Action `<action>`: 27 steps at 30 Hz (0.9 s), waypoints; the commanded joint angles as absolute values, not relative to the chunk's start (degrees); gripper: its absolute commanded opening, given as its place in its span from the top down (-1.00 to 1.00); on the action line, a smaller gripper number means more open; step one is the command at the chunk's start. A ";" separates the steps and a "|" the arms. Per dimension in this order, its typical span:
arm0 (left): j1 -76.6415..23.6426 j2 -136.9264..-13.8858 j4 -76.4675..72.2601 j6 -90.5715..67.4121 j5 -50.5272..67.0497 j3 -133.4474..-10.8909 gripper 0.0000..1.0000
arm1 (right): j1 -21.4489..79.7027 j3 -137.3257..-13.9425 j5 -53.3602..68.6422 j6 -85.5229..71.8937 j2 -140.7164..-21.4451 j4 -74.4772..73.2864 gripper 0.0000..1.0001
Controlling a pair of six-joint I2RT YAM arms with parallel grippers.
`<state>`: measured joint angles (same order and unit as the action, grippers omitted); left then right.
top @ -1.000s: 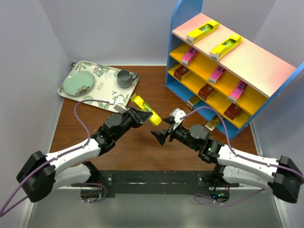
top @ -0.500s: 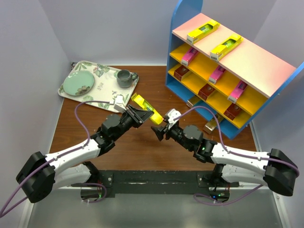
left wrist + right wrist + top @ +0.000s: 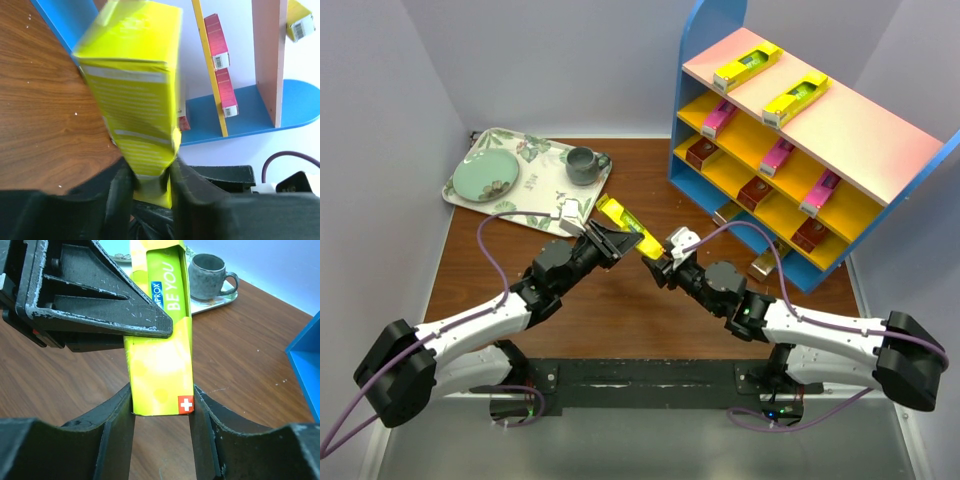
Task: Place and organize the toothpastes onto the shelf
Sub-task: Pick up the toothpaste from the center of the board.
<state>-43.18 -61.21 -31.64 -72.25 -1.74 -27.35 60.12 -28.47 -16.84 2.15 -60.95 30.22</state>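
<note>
Above the brown table a yellow toothpaste carton (image 3: pixel 623 221) is held by both grippers. My left gripper (image 3: pixel 610 241) is shut on its middle; the left wrist view shows the carton (image 3: pixel 135 90) pinched between my left gripper's (image 3: pixel 150 180) jaws. My right gripper (image 3: pixel 658 268) is shut on one end, its jaws pressing both sides of the carton (image 3: pixel 160 365) just above my right gripper's (image 3: pixel 161 412) tips. The shelf (image 3: pixel 820 110) stands at the right with yellow (image 3: pixel 747 64), pink (image 3: pixel 778 155) and dark red (image 3: pixel 753 191) toothpastes on its boards.
A floral tray (image 3: pixel 535 175) at the back left carries a green plate (image 3: pixel 485 178) and a grey mug (image 3: pixel 583 165). Two more cartons (image 3: pixel 767 262) (image 3: pixel 727 213) lie on the shelf's blue bottom board.
My right gripper has moved left toward the carton and closed its jaws on the free end. The left gripper has kept its hold and barely moved.
</note>
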 commanded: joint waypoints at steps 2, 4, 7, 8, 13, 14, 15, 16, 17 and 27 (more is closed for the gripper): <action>-43.15 -58.80 -31.47 -68.65 -3.77 -29.26 0.04 | 60.73 -33.04 -16.96 2.37 -57.93 27.70 0.35; -43.15 -57.49 -29.46 -66.29 -5.62 -29.79 -0.16 | 60.65 -34.01 -17.23 2.11 -56.17 24.62 0.42; -43.15 -55.65 -26.21 -62.60 -8.43 -31.11 -0.39 | 60.65 -36.12 -17.58 1.67 -54.76 19.53 0.49; -43.15 -55.11 -25.23 -61.53 -9.92 -31.90 -0.45 | 60.73 -36.65 -17.67 1.58 -54.49 18.38 0.49; -43.07 -50.73 -16.99 -52.33 -15.63 -35.50 -0.69 | 60.73 -41.65 -19.42 0.44 -53.96 8.54 0.56; -43.07 -49.93 -15.92 -50.56 -17.47 -36.81 -0.72 | 60.65 -42.62 -19.77 0.44 -54.31 6.79 0.56; -43.07 -49.23 -15.30 -48.80 -18.19 -37.26 -0.74 | 60.64 -44.54 -19.95 -1.65 -54.40 3.64 0.56; -43.07 -47.48 -14.68 -45.65 -18.80 -37.79 -0.74 | 60.64 -45.43 -20.39 -2.10 -54.58 2.39 0.57; -43.07 -46.68 -14.68 -44.22 -19.59 -37.79 -0.74 | 60.56 -46.74 -20.39 -3.24 -54.75 1.33 0.58; -43.07 -38.24 -7.58 -25.51 -23.02 -42.09 -0.78 | 60.64 -58.79 -23.99 -8.44 -56.43 -14.48 0.59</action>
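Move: The yellow toothpaste is in both my hands: its middle lies about 3 cm ahead and 2 cm left of my left hand, and 5 cm ahead and 5 cm left of my right. The gray mug stands some 25 cm ahead, 12 cm left and 17 cm below my left hand. From my right hand, the free stretch of shelf top is roughly 16 cm ahead, 30 cm right and 15 cm higher. My left fingers open wide and let go of the toothpaste, while my right keeps its pinch on the box's near end. My left hand then draws off left and up, about 10 cm each way, its fingers swinging from forward-right towards straight ahead. My right lifts the box about 6 cm, easing 2 cm right and tipping down some 10 degrees. ##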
